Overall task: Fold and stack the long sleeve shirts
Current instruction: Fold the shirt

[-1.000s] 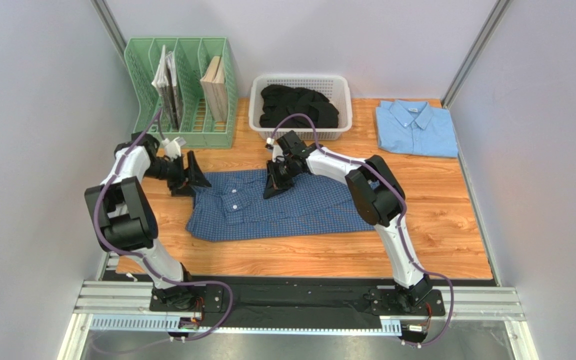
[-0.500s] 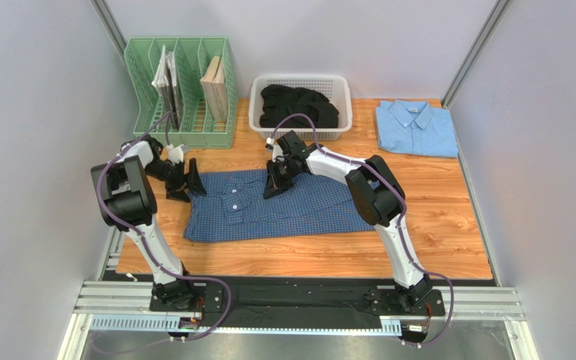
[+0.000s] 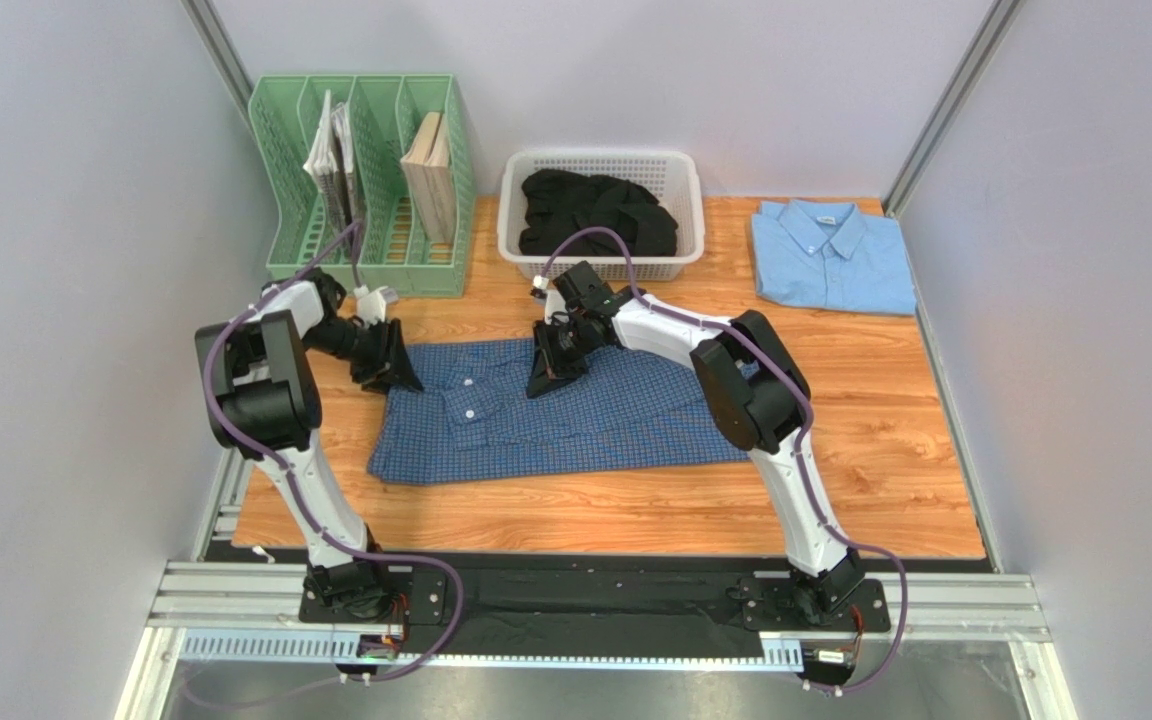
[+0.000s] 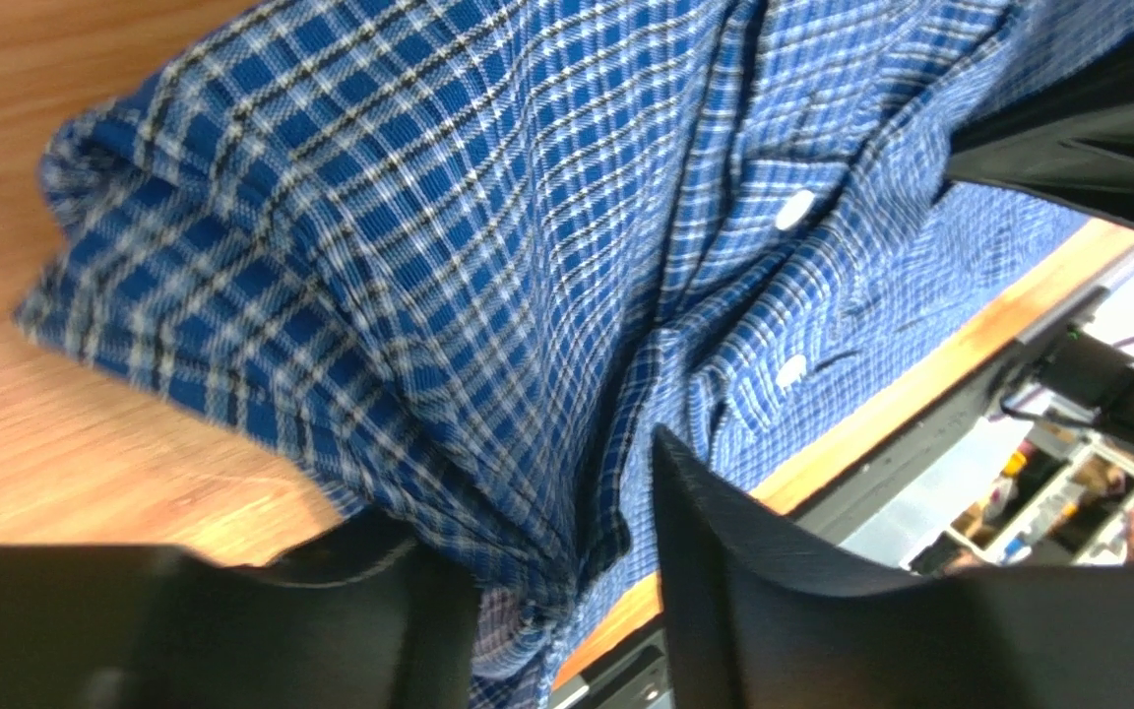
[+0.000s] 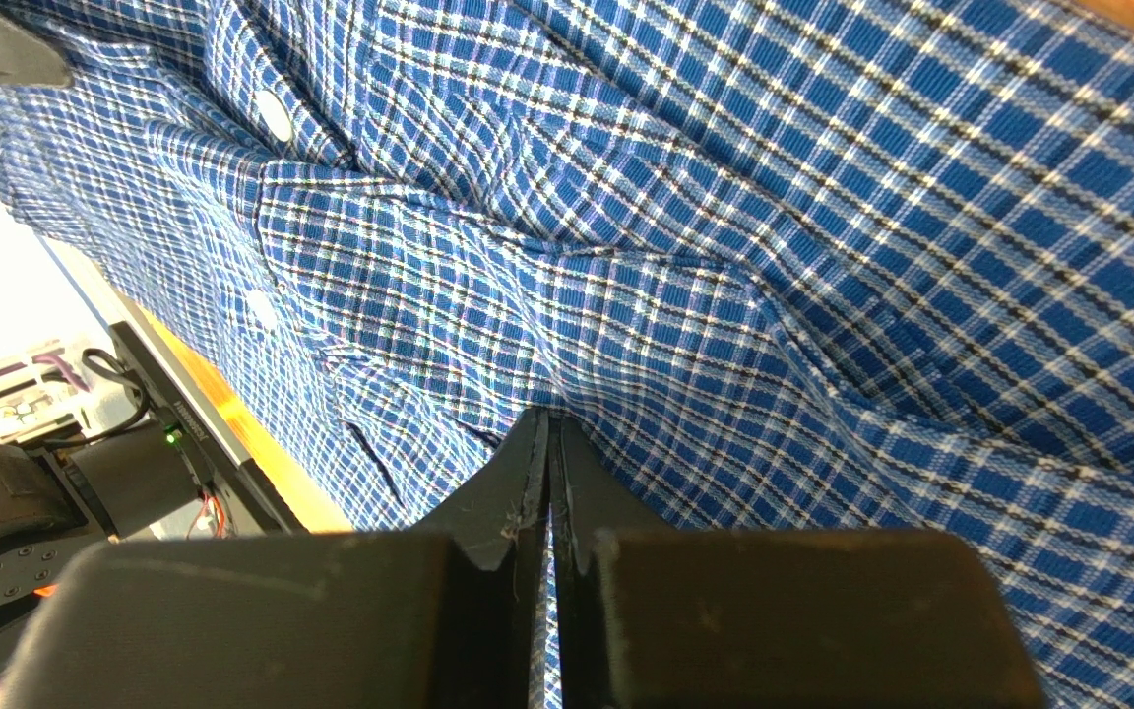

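Observation:
The dark blue check shirt [image 3: 567, 413] lies spread on the wooden table, a cuff with white buttons toward the left. My left gripper [image 3: 391, 360] is at the shirt's far left edge. In the left wrist view its jaws [image 4: 544, 502] stand apart around a bunched fold of the cloth [image 4: 425, 251], and a gap still shows beside one finger. My right gripper [image 3: 549, 375] is at the shirt's upper middle, shut on a pinch of the cloth [image 5: 765, 222], with a sliver of it between the fingertips [image 5: 547, 426]. The light blue shirt [image 3: 833, 255] lies folded at the back right.
A green file rack [image 3: 364, 180] holding books stands at the back left, close behind the left arm. A white basket [image 3: 605, 153] with dark clothes [image 3: 597, 210] sits at the back middle. Grey walls close in both sides.
My left gripper has come down onto the shirt's left edge, and its jaws have narrowed around the cloth. The right gripper has kept its hold and place.

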Robot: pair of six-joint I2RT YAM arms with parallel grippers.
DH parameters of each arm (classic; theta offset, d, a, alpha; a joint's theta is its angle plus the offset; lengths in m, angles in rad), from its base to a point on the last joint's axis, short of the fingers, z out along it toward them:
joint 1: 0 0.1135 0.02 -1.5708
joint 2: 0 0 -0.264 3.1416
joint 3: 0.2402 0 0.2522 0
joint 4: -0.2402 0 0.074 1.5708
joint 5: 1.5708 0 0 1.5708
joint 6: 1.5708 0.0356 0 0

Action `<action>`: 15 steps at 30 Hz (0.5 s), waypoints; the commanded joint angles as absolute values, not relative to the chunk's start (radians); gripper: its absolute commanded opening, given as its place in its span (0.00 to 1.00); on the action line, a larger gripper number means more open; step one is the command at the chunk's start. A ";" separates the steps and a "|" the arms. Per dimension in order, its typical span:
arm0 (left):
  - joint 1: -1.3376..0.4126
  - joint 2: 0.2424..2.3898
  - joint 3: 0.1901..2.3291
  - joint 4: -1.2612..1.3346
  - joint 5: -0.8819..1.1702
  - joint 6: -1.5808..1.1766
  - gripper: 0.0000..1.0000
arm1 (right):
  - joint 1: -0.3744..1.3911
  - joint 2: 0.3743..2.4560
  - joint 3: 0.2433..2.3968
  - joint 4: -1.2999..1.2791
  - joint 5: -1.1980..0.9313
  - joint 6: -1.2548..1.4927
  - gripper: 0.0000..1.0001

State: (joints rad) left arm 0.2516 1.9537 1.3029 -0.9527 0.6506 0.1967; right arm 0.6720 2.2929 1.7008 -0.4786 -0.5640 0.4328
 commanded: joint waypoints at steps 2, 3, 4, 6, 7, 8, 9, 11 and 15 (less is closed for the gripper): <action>0.245 1.867 1.284 -0.980 0.782 0.196 0.30 | 0.683 2.324 1.698 -0.526 -0.497 0.425 0.03; 0.244 1.858 1.284 -0.986 0.810 0.190 0.15 | 0.683 2.325 1.700 -0.528 -0.499 0.425 0.03; 0.245 1.849 1.282 -0.991 0.819 0.184 0.07 | 0.683 2.326 1.700 -0.528 -0.497 0.426 0.03; 0.244 1.822 1.284 -1.008 0.847 0.164 0.00 | 0.683 2.327 1.701 -0.526 -0.499 0.426 0.03; 0.244 1.816 1.285 -1.018 0.860 0.163 0.00 | 0.683 2.327 1.701 -0.526 -0.497 0.426 0.03; 0.241 1.803 1.285 -1.037 0.876 0.153 0.00 | 0.683 2.326 1.701 -0.526 -0.494 0.426 0.03; 0.241 1.792 1.284 -1.043 0.911 0.147 0.00 | 0.683 2.326 1.700 -0.528 -0.492 0.425 0.03; 0.227 1.758 1.284 -1.058 0.945 0.137 0.00 | 0.683 2.326 1.698 -0.526 -0.491 0.425 0.03; 0.166 1.710 1.301 -1.080 0.976 0.111 0.00 | 0.683 2.329 1.700 -0.525 -0.486 0.425 0.03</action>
State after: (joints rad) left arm 0.2222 1.7905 1.2774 -1.0382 0.8814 0.1543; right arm 0.6720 2.2929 1.7008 -0.4789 -0.5617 0.4339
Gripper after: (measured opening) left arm 0.015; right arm 0.034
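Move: The left hand, half open, stands right at the left end of the folded shirt, with the edge between its fingers about 1 cm below the hand point. The buttoned cuff lies about 9 cm to the left hand's right and 3 cm nearer the base; the green rack's middle is roughly 25 cm ahead and 6 cm left. For the right hand, that same shirt end lies some 18 cm to its left, about level fore and aft and roughly 1 cm lower. The left hand shuts its half-open fingers on the shirt's left end while still sliding a little to its right, then lifts the pinched cloth some 7 cm and carries it about 4.5 cm to the right overall, towards the cuff and the right hand, drifting back about 1 cm as the fingertips swing some 15 degrees outward to the right. The right hand stays put, its closed fingertips still resting on the shirt to hold it down. ##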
